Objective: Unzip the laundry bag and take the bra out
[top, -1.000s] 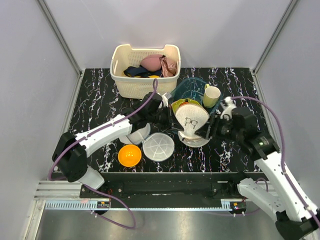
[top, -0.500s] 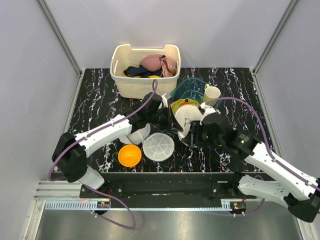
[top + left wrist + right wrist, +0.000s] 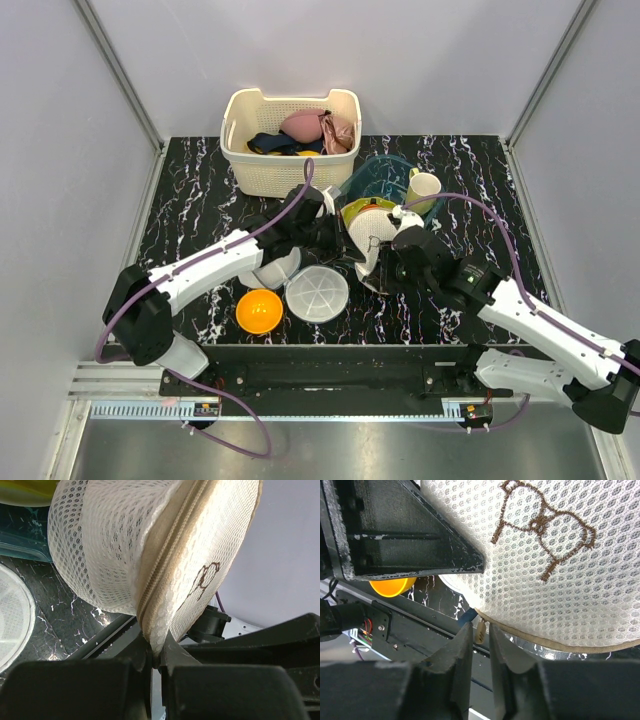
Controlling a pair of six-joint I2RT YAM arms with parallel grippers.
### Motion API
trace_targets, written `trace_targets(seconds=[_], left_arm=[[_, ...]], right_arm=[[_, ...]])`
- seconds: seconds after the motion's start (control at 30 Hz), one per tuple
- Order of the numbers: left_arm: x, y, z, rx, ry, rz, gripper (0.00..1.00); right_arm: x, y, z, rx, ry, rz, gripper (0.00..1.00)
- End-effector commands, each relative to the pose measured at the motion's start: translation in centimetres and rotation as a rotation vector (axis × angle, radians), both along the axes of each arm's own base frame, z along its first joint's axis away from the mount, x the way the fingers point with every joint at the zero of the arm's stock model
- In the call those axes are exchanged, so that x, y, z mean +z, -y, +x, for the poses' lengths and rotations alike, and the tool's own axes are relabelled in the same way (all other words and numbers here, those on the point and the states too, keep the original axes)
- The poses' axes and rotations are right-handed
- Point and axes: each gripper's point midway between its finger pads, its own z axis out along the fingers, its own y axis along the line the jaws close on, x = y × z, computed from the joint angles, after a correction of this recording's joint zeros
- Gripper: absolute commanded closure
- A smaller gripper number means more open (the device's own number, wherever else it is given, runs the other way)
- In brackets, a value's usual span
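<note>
The laundry bag (image 3: 382, 240), cream-white mesh with a dark glasses-like logo, is held up over the table's middle. My left gripper (image 3: 340, 240) is shut on its rim at the zip seam, as the left wrist view shows (image 3: 157, 655), with the bag (image 3: 115, 555) rising above the fingers. My right gripper (image 3: 392, 270) is at the bag's lower near edge. In the right wrist view its jaws (image 3: 481, 630) stand narrowly apart around the small zip pull (image 3: 480, 631), with slim gaps on both sides, under the bag (image 3: 560, 570). The zip looks closed. The bra is hidden.
A cream basket (image 3: 290, 170) at the back holds a pink bra (image 3: 300, 125) and dark cloth. A teal bowl (image 3: 380, 175), a cream mug (image 3: 423, 190) and a yellow-green dish (image 3: 362, 210) sit behind the bag. A white ribbed dish (image 3: 317, 293) and an orange bowl (image 3: 259, 310) lie near front left.
My right arm has swung left and in toward the bag, bringing its gripper to the bag's lower edge around the zip pull. The left arm and the bag have stayed put.
</note>
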Motion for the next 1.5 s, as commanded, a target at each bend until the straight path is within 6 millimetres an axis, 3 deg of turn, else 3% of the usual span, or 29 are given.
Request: trace_targets(seconds=[0.0,0.1,0.13,0.37,0.5,0.6,0.8,1.0,1.13,1.2,1.37,1.43,1.47], left_arm=[[2.7,-0.2,0.1,0.011,0.059,-0.046,1.0],[2.7,-0.2,0.0,0.012,0.055,-0.047,1.0],[2.7,-0.2,0.0,0.012,0.054,-0.049,1.0],[3.5,-0.2,-0.1,0.003,0.067,-0.065,1.0],[4.5,-0.6,0.1,0.0,0.094,-0.066,1.0],[4.9,-1.0,0.2,0.0,0.105,-0.063,1.0],[5.8,-1.2,0.0,-0.036,0.129,-0.069,1.0],[6.9,-1.1,-1.3,-0.196,0.202,-0.052,1.0],[6.8,-1.7,-1.7,-0.28,0.221,0.024,1.0],[7.6,-1.5,-1.2,-0.276,0.246,0.023,1.0],[7.2,0.6,0.7,-0.277,0.227,0.021,1.0],[8.2,1.3,1.7,-0.27,0.249,0.015,1.0],[7.2,1.8,2.4,-0.274,0.237,0.035,1.0]], right_arm=[[2.1,-0.5,1.0,-0.037,0.063,0.058,0.82],[2.3,0.1,0.8,-0.057,0.073,0.067,0.99],[2.5,0.3,0.8,-0.062,0.077,0.067,1.0],[3.1,3.0,0.6,-0.122,0.116,0.022,1.0],[3.3,7.6,0.4,-0.231,0.169,-0.096,1.0],[4.0,10.0,-0.1,-0.278,0.2,-0.121,1.0],[3.5,12.6,-0.8,-0.347,0.2,-0.174,1.0],[6.1,14.9,-0.3,-0.455,0.288,-0.137,1.0],[8.6,13.9,0.3,-0.452,0.34,-0.048,1.0],[9.4,12.2,0.6,-0.395,0.353,0.004,1.0],[8.0,6.6,1.6,-0.266,0.251,0.037,1.0],[7.4,4.6,1.5,-0.212,0.218,0.078,1.0],[7.1,3.6,1.8,-0.199,0.215,0.108,1.0]])
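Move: The zip pull, on the near rim of the laundry bag, already sits between the right hand's half-open fingertips, within about 1 cm of the point where they close. From there the bag's glasses logo is some 7 cm ahead, level sideways, the left hand's fingertips about 4 cm ahead and 3 cm left, and the green plate about 13 cm ahead and 15 cm below. From the left hand, which already grips the bag's left edge, the pull lies some 4 cm back and 3 cm right. The right fingers shut on the zip pull and draw it away from the left hand, along the bag's near rim, about 11 cm to the right and 8 cm up, the wrist turning some 20 degrees clockwise and its fingers tipping upward, before easing back left about 3 cm and slightly down. The left hand keeps its pinch on the bag's edge and barely moves at first, then lifts the bag about 7 cm while turning some 15 degrees clockwise, dipping a little at the end. ##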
